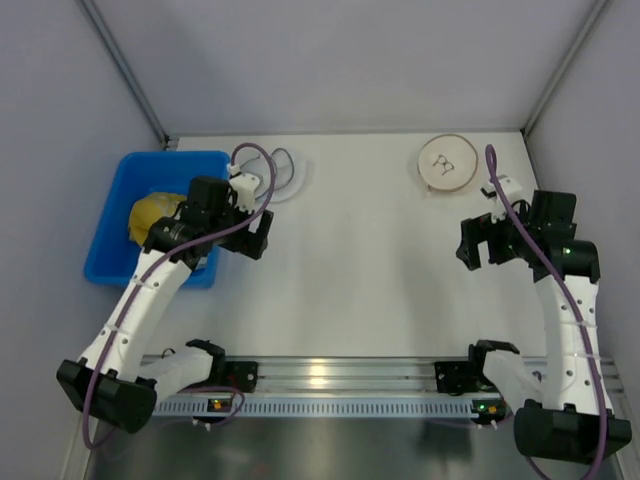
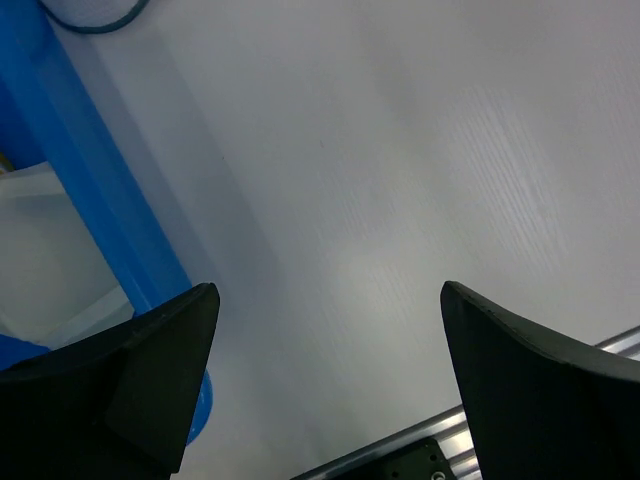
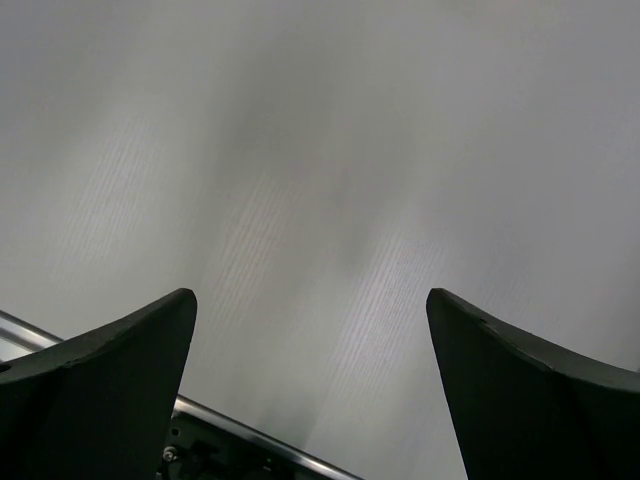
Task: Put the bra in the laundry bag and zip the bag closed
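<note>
The laundry bag (image 1: 283, 176), a round white mesh pouch with a dark rim, lies flat at the back left of the table, partly behind my left arm's cable. Its rim also shows in the left wrist view, laundry bag (image 2: 88, 10). My left gripper (image 1: 255, 232) (image 2: 330, 290) hangs open over bare table just in front of it, beside the blue bin (image 1: 125, 170). On the right, my right gripper (image 1: 482, 247) (image 3: 311, 295) is open over bare table. I cannot make out the bra; a pale patch (image 2: 45, 250) shows inside the bin, unclear what it is.
A yellow cloth lump (image 1: 152, 215) sits in the blue bin (image 2: 110, 190) at the left edge. A white disc with a tan rim (image 1: 448, 162) lies at the back right. A metal rail (image 1: 330, 378) runs along the near edge. Grey walls enclose the table.
</note>
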You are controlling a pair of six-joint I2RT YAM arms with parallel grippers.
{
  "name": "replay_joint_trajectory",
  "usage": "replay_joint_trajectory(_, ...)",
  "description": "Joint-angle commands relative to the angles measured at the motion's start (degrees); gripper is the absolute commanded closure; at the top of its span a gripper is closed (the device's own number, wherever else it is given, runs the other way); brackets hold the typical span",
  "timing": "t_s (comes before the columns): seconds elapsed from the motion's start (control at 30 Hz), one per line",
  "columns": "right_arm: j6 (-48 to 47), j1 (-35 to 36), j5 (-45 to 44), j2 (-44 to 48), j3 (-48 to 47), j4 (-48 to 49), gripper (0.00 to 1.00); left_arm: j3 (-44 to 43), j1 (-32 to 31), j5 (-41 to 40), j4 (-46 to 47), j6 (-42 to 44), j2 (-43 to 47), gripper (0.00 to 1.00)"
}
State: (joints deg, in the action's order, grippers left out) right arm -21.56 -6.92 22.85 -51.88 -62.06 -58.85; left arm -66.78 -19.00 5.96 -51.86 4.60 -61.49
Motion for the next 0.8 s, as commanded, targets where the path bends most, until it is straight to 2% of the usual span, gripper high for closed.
replay_joint_trajectory(0.0,2.3,0.2,1.2,0.8,0.7,6.4,0.01,-1.0,0.3,-9.6,5.4,1.1,-1.5,0.02)
replay_joint_trajectory(0.17,4.5,0.2,2.6,-2.2,2.2,9.7,0.01,-8.2,0.2,-9.6,8.5,5.9,-10.6,0.02)
replay_joint_trajectory(0.33,7.5,0.2,5.8,-6.0,4.1,13.1,0.0,-24.4,0.3,-11.9,9.8,5.4,-29.2,0.03)
replay_joint_trajectory(0.5,8.6,0.2,5.5,-8.6,5.6,16.1,0.01,-39.7,0.2,-16.1,10.2,4.7,-46.1,0.17)
replay_joint_trajectory(0.6,7.5,0.2,4.7,-10.2,5.2,15.7,0.01,-46.3,0.4,-20.5,10.1,5.3,-54.3,0.22)
replay_joint_trajectory(0.77,6.4,0.2,4.2,-10.8,5.5,15.4,0.0,-52.2,0.8,-24.7,10.3,6.3,-64.5,0.35)
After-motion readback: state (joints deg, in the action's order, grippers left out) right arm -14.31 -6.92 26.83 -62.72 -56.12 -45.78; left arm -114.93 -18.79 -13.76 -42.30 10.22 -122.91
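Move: The laundry bag lies open and flat on the table nearly straight ahead of the left hand, about 34 cm farther out and some 20 cm below it. The blue bin stands to the bag's left, its middle roughly 18 cm ahead of the hand and 32 cm to the left, with the yellow cloth inside about 20 cm ahead and 34 cm left. From the right hand the bag is about 37 cm ahead, 50 cm left and 20 cm below. Touching nothing yet, the left hand sweeps fast forward past the bin's right side to the laundry bag, about 27 cm, dipping some 7 cm over the last part. The wrist rolls about 20 degrees, left side rising, while the fingers narrow from wide open to about two thirds. The empty right hand eases a few centimetres forward and down, staying open. ##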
